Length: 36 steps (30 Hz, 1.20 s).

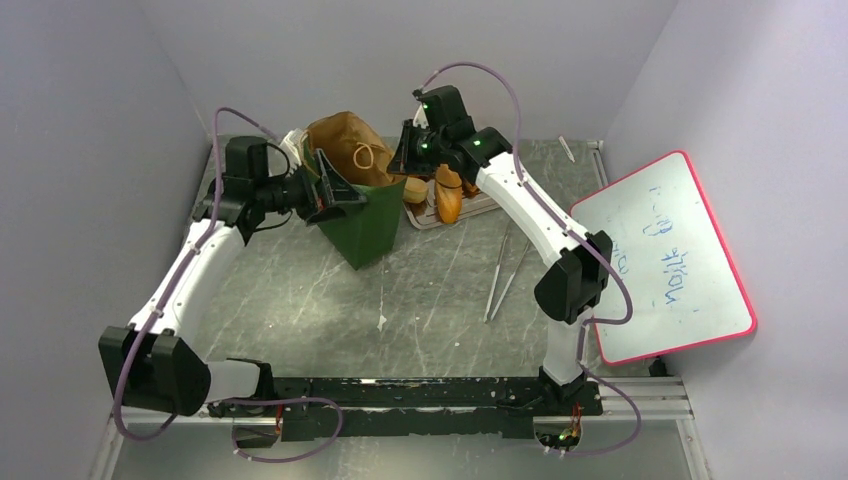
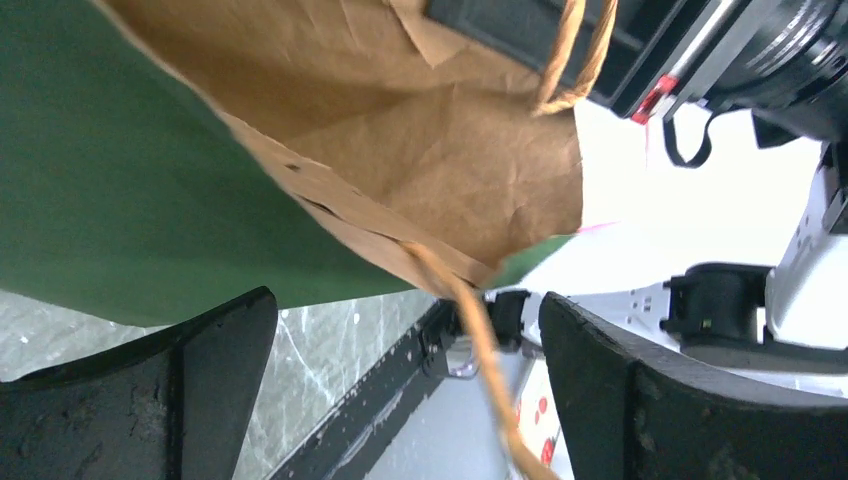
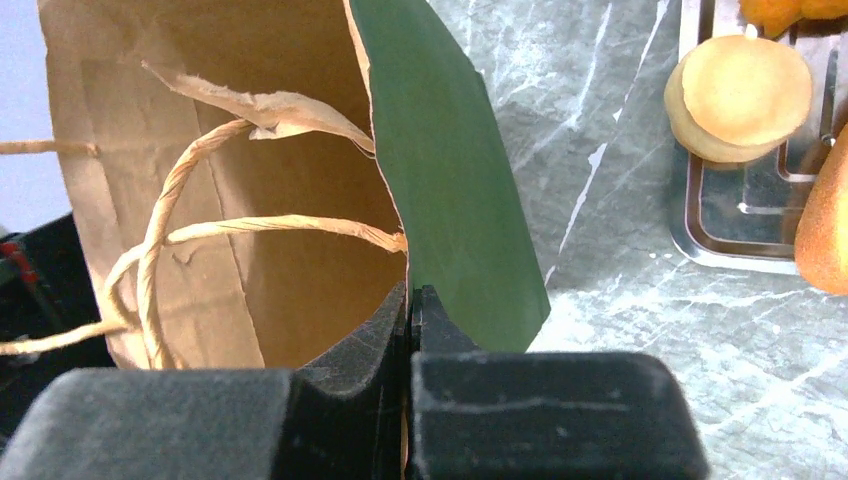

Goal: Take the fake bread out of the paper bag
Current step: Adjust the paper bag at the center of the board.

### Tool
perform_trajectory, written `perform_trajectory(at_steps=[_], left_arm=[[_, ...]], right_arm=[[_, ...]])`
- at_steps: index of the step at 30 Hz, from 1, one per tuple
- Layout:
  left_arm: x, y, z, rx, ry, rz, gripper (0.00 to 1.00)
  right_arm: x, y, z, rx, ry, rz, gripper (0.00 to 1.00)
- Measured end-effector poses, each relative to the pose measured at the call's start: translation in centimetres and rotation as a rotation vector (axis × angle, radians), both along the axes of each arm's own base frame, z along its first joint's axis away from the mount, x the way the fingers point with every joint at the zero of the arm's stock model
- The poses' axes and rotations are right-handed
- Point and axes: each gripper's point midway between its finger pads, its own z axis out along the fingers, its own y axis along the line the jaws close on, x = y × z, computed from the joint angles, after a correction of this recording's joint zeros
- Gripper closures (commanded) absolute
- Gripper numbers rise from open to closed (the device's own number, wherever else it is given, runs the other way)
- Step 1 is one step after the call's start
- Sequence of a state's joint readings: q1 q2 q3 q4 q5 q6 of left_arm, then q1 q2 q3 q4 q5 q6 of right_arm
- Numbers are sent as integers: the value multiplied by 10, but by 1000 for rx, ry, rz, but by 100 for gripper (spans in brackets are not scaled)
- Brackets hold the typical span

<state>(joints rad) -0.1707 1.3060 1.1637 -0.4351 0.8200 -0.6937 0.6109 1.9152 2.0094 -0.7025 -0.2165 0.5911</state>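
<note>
The dark green paper bag (image 1: 368, 222) stands tilted at the back of the table, its brown mouth facing up. My right gripper (image 1: 402, 166) is shut on the bag's right rim; in the right wrist view the green wall (image 3: 450, 200) runs into the closed jaws (image 3: 410, 297). My left gripper (image 1: 335, 196) is open at the bag's left side, and a cord handle (image 2: 482, 345) hangs between its fingers (image 2: 215, 370). Fake bread (image 1: 449, 200) lies on the metal tray (image 1: 424, 220), including a pale round bun (image 3: 745, 95). What the bag's depth holds is hidden.
A red-framed whiteboard (image 1: 665, 255) leans at the right. Two thin metal rods (image 1: 505, 270) lie on the table in front of the tray. A white part of my left gripper's wrist is beside the bag. Grey walls close in the back and both sides.
</note>
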Motion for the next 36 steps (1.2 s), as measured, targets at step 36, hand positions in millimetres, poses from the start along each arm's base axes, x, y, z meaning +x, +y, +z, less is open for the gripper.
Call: perform_trajectory(at_steps=[36], left_arm=[[-7, 140, 48, -83, -190, 1042, 34]], right_arm=[[-23, 13, -37, -41, 34, -178, 100]])
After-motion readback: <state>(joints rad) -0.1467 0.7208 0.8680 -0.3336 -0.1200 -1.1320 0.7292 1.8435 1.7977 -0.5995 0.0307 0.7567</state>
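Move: Around the bag's near-left rim, the left hand is wide open; the bag's middle lies about 10 cm ahead and 13 cm below, and its left handle loops back between the fingers, some 4 cm left and 3 ahead. The right hand already pinches the right rim: the bag's middle is roughly 8 cm left, level fore and aft, 13 below. From that hand the bread tray lies 13 cm ahead, 15 right, 27 below. Backing out of the handle, the left hand first rises about 5 cm, then swings left away from the paper bag, some 14 cm in all, turning about 60 degrees counter-clockwise; it dips slightly at the end while the wide-open fingers close partway on nothing. The right hand keeps its pinch on the rim and lowers it about 4 cm, easing back and slightly left with a small clockwise turn. ##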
